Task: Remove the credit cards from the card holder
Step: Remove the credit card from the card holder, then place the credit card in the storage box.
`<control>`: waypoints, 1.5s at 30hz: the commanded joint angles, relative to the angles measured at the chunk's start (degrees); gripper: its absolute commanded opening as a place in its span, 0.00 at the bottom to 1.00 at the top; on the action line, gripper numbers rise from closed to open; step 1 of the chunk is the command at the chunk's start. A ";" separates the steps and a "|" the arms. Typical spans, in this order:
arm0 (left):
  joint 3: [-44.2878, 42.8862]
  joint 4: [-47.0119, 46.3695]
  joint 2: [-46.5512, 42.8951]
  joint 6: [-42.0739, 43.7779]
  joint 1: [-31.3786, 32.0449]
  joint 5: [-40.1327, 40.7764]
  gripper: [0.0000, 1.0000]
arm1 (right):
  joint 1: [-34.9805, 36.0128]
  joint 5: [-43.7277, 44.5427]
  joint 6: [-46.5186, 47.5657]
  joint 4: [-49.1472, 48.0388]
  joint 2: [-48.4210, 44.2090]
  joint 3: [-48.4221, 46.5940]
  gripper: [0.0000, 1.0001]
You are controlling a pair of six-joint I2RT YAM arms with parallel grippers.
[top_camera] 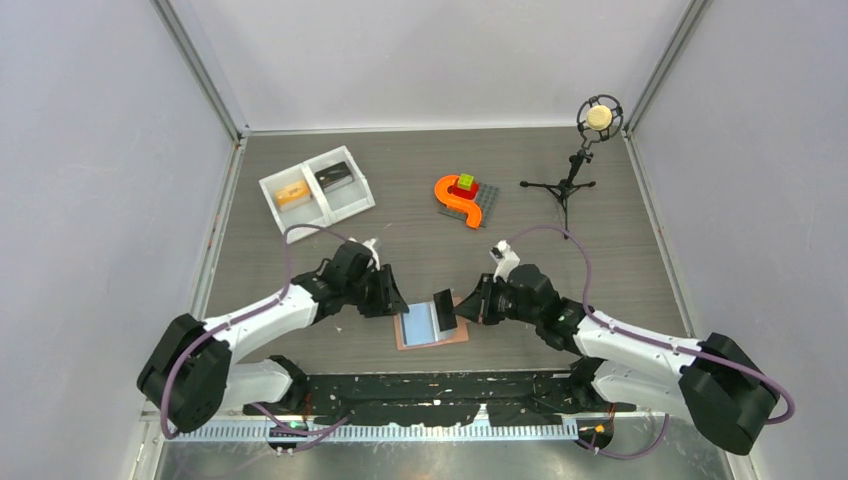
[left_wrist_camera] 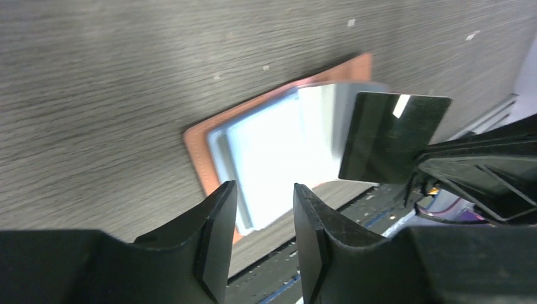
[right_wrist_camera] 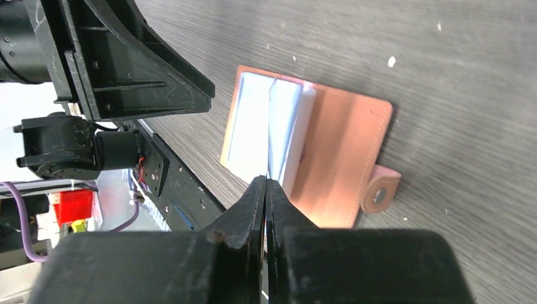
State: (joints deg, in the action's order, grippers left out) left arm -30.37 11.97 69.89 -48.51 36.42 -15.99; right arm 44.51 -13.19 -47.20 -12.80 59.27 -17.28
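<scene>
The card holder (top_camera: 425, 330) lies spread open on the table between my arms, salmon-brown outside with light blue pockets (left_wrist_camera: 272, 145). Its small side tab (right_wrist_camera: 380, 190) points away from the left arm. A dark grey-black credit card (top_camera: 444, 305) stands on edge above the holder's right half, free of the pockets, with my right gripper (top_camera: 462, 308) shut on it. In the right wrist view the card (right_wrist_camera: 271, 126) shows as a thin edge running out from the shut gripper (right_wrist_camera: 266, 182). My left gripper (left_wrist_camera: 265, 206) hovers open over the holder's left edge, nothing between its fingers.
A white two-compartment tray (top_camera: 316, 188) stands at the back left, holding an orange-brown item and a black one. An orange curved toy with green and red blocks (top_camera: 458, 195) sits on a grey plate behind. A microphone stand (top_camera: 585, 150) rises at the back right.
</scene>
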 commanded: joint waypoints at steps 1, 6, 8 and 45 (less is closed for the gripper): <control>-5.87 5.89 -4.63 1.75 0.31 1.21 0.43 | -0.14 1.79 9.41 3.02 -3.82 -5.43 0.05; -11.77 14.26 -8.13 1.47 0.25 3.82 0.51 | 1.14 6.24 20.78 3.72 -6.48 -8.34 0.05; -14.36 16.99 -9.70 0.81 0.14 4.51 0.54 | 3.25 8.88 25.77 3.16 -7.10 -9.26 0.05; -5.25 2.86 -16.47 -21.63 -0.36 -6.96 0.61 | 40.12 52.34 60.68 -10.37 7.95 -15.06 0.05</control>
State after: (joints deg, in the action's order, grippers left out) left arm -37.08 20.16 53.28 -68.62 36.25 -21.06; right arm 83.48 35.00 11.03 -19.05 66.30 -29.82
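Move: The black card, still pinched in the right fingers, lies about 8 cm to the right of the left hand, level in reach and roughly 1 cm higher. The left gripper, to which the card is taken, is some 11 cm left of the right hand, 1 cm farther out and about 2 cm lower. The open card holder lies 3 cm back, 5 cm left and 7 cm below the right hand, and the orange toy track about 23 cm ahead, 1 cm right, 6 cm below. Keeping its pinch on the card, the right hand lifts about 8 cm off above the card holder while easing forward and then back, and carries the card some 6 cm left towards the left gripper, rolling some 70 degrees about the line of its fingers. The left hand climbs too, about 16 cm and then 4 cm down again, spreading its fingers much wider and swinging them up and to the right towards the right hand, so that they stand open around the card's free end. ##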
